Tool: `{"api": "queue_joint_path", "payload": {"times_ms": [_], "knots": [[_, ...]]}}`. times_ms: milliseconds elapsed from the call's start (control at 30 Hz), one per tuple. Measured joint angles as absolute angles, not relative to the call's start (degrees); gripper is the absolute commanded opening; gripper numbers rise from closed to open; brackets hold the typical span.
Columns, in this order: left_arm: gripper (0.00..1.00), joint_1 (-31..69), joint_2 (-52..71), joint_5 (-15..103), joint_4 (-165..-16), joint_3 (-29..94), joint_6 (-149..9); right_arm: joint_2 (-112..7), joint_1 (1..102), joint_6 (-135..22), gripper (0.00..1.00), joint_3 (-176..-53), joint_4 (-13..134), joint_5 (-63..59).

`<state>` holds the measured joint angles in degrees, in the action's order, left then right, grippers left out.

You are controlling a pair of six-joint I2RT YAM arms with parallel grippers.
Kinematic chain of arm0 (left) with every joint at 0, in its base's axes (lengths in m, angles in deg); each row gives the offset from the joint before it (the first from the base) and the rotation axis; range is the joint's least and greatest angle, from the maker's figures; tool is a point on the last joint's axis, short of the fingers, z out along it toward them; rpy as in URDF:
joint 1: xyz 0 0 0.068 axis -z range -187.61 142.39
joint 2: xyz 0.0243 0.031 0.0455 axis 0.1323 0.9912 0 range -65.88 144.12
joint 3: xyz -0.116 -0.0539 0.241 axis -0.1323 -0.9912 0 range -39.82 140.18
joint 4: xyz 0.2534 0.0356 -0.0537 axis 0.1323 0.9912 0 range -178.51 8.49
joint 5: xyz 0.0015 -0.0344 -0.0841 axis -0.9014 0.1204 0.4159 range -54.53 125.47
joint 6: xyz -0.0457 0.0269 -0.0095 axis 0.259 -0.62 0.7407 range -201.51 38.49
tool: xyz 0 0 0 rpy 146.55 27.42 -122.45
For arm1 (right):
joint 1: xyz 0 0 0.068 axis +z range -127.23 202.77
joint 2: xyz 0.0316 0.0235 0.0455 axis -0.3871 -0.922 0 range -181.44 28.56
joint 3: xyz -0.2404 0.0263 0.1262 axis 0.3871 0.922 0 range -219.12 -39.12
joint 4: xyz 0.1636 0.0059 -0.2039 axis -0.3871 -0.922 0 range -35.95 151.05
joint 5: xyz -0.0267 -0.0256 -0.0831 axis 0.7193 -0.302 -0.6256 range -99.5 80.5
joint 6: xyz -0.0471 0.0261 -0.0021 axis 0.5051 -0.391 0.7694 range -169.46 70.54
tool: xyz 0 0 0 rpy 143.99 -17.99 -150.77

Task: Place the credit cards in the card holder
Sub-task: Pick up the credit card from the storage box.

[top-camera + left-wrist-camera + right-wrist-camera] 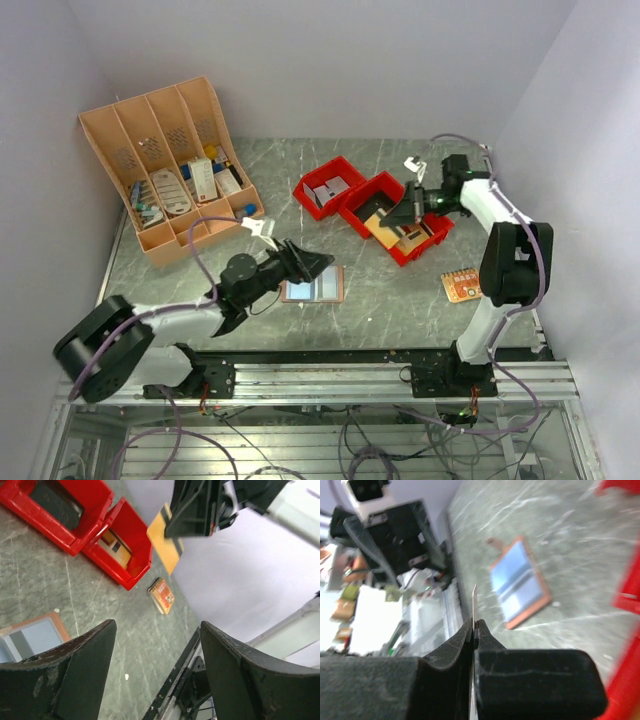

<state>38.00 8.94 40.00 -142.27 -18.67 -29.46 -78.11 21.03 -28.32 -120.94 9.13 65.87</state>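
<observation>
The card holder (313, 287) lies open and flat on the table, brown rim around a blue-grey inside; it also shows in the left wrist view (30, 637) and the right wrist view (520, 582). My left gripper (318, 262) hovers just left of and above it, open, with nothing between its fingers (156, 630). My right gripper (405, 212) is above the nearer red bin (428, 240), shut on a yellow-orange credit card (167, 537) with a black stripe. That card stands edge-on between the right gripper's (474, 622) pads. More cards (115, 547) lie in the bin.
A second red bin (312, 190) sits left of the first. A small orange spiral notebook lies on the table by the right arm. The tan slotted organiser rack (165, 170) stands at the back left. White walls close in on both sides.
</observation>
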Motion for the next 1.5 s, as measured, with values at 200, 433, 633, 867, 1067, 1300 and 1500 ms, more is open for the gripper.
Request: {"api": "queue_joint_path", "payload": {"times_ms": [200, 433, 633, 867, 1067, 1300, 1500], "knots": [[0.80, 36.14, -1.09, 40.00, -143.69, -24.25, -25.90, -76.82, 29.87, -32.54, 0.00, -115.21, 12.01, 74.16], [0.70, 36.03, -2.31, 40.22, -145.59, -24.62, -21.33, -76.73, 35.79, -32.69, 0.00, -115.28, 12.30, 77.98], [0.53, 36.03, 5.38, 42.52, -149.35, -20.42, -20.00, -74.31, 38.74, -37.08, 0.00, -114.16, 17.00, 78.68], [0.47, 36.03, 11.79, 45.84, -153.66, -18.10, -19.36, -72.97, 39.46, -39.44, 0.00, -113.57, 19.93, 79.40], [0.33, 36.03, 14.15, 47.94, -155.21, -16.73, -19.06, -72.97, 41.01, -40.73, 0.00, -112.74, 21.37, 79.51], [0.07, 36.01, 16.27, 50.06, -157.94, -16.09, -18.88, -72.80, 41.73, -41.45, 0.11, -112.55, 22.68, 79.67], [0.07, 35.25, 15.74, 50.91, -158.77, -17.12, -19.12, -72.41, 41.93, -38.41, 0.41, -112.83, 21.00, 77.70]]}}
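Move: The credit card is pinched upright in my right fingers, about 16 cm to the right of my open left hand, 8 cm farther out and roughly level. From my right hand, the left gripper waits about 18 cm to the left and 10 cm back, level. Below my left hand by about 17 cm, the card holder lies 3 cm to its left and 2 cm ahead. The storage box sits about 7 cm right of my right hand, 3 cm ahead and 15 cm below. I swing the card away from above the boxes with my right hand, some 11 cm left and 10 cm back, rising a little and turning about 20 degrees counter-clockwise. My left hand rises about 4 cm, first easing left and back, then returning right, and closes to pinch the card's near edge. Once it grips, my right fingers open. ##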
